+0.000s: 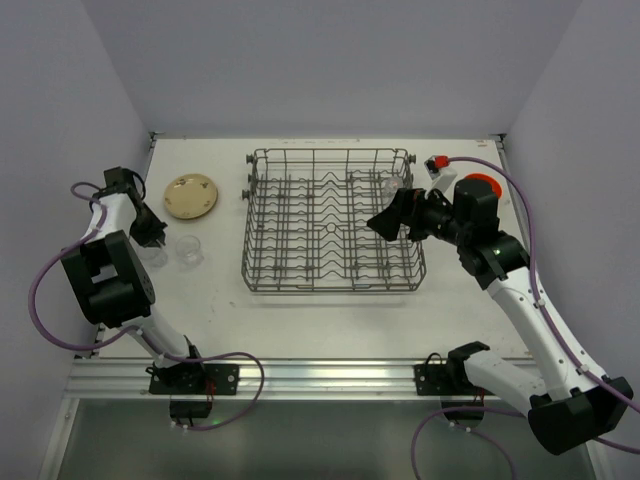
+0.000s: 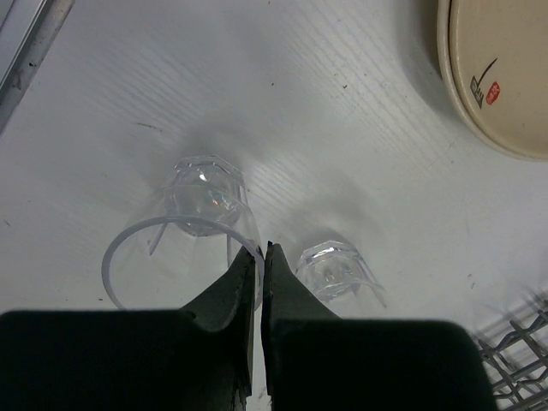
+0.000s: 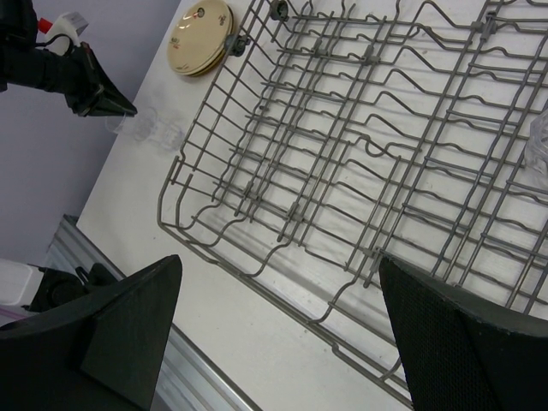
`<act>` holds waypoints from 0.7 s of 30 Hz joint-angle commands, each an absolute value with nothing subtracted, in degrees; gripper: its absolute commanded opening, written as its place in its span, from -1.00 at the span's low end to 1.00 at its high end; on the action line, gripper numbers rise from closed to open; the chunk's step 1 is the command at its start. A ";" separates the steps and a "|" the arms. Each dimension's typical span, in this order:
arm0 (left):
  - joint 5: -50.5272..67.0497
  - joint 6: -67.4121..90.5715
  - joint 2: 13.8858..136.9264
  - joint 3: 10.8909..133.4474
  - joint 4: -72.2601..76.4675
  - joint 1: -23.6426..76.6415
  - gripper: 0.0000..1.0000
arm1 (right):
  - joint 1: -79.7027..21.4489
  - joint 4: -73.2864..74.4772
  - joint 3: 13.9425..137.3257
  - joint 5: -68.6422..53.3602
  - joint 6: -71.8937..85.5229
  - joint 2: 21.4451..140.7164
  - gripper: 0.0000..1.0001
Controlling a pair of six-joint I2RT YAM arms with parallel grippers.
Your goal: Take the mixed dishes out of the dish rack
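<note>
The grey wire dish rack (image 1: 330,222) sits mid-table and holds only one clear glass (image 1: 392,184) at its far right corner. Beige plates (image 1: 190,195) lie stacked to its left. Two clear glasses (image 1: 187,250) stand upright near them. My left gripper (image 2: 259,250) is shut, pinching the rim of the left glass (image 2: 204,199), which rests on the table; the other glass (image 2: 330,270) stands just right of it. My right gripper (image 3: 282,330) hovers open and empty over the rack's (image 3: 342,128) right side, its fingers (image 3: 128,334) wide apart.
An orange bowl (image 1: 484,184) rests on the table right of the rack, behind my right arm. The plate (image 2: 505,77) lies beyond the glasses, and the rack's corner (image 2: 514,351) is close on their right. A metal rail (image 1: 320,375) runs along the near edge.
</note>
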State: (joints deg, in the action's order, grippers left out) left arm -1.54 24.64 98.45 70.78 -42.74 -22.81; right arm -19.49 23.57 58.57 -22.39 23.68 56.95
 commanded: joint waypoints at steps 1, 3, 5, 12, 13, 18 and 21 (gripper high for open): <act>0.00 22.94 100.72 73.21 -41.75 -22.85 -1.00 | -19.69 22.68 58.54 -21.80 22.59 56.34 0.98; 1.41 22.85 100.72 73.65 -41.75 -22.68 -0.99 | -19.69 22.41 58.54 -21.80 22.59 56.78 0.98; 1.84 22.68 100.63 73.91 -41.84 -22.59 -0.89 | -19.69 22.67 58.62 -21.88 22.59 57.21 0.98; 3.43 22.59 97.83 74.18 -42.01 -22.24 -0.30 | -19.69 22.59 58.54 -21.53 22.41 57.66 0.98; 3.25 22.59 96.78 74.18 -42.10 -22.24 -0.23 | -19.69 22.67 58.54 -21.45 22.41 57.74 0.98; 0.35 22.67 90.47 76.11 -43.94 -22.15 0.37 | -19.69 22.94 58.54 -19.87 21.80 58.10 0.98; -4.82 22.33 83.01 79.71 -45.79 -18.49 0.74 | -19.69 23.12 58.27 -15.66 21.27 58.45 0.98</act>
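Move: The left fingers are shut on the wall of a clear cup that stands mouth up; its middle is about 3 cm back, 3 cm to the left and some 4 cm below the hand. A second clear cup stands about 7 cm right and 3 cm back, and the plate stack lies roughly 14 cm ahead and 8 cm right, both lower than the hand. From the right hand, the held cup is some 63 cm left, about 3 cm ahead and 25 cm lower. The left hand, keeping its downward pointing, edges about 1 cm forward at the cup's rim while its shut fingers start to part and let go of the wall. With the fingers still spreading to about four fifths open, it then lifts away, speeding up over some 5 cm straight up and clear of the cup, tipping only about 5 degrees. ##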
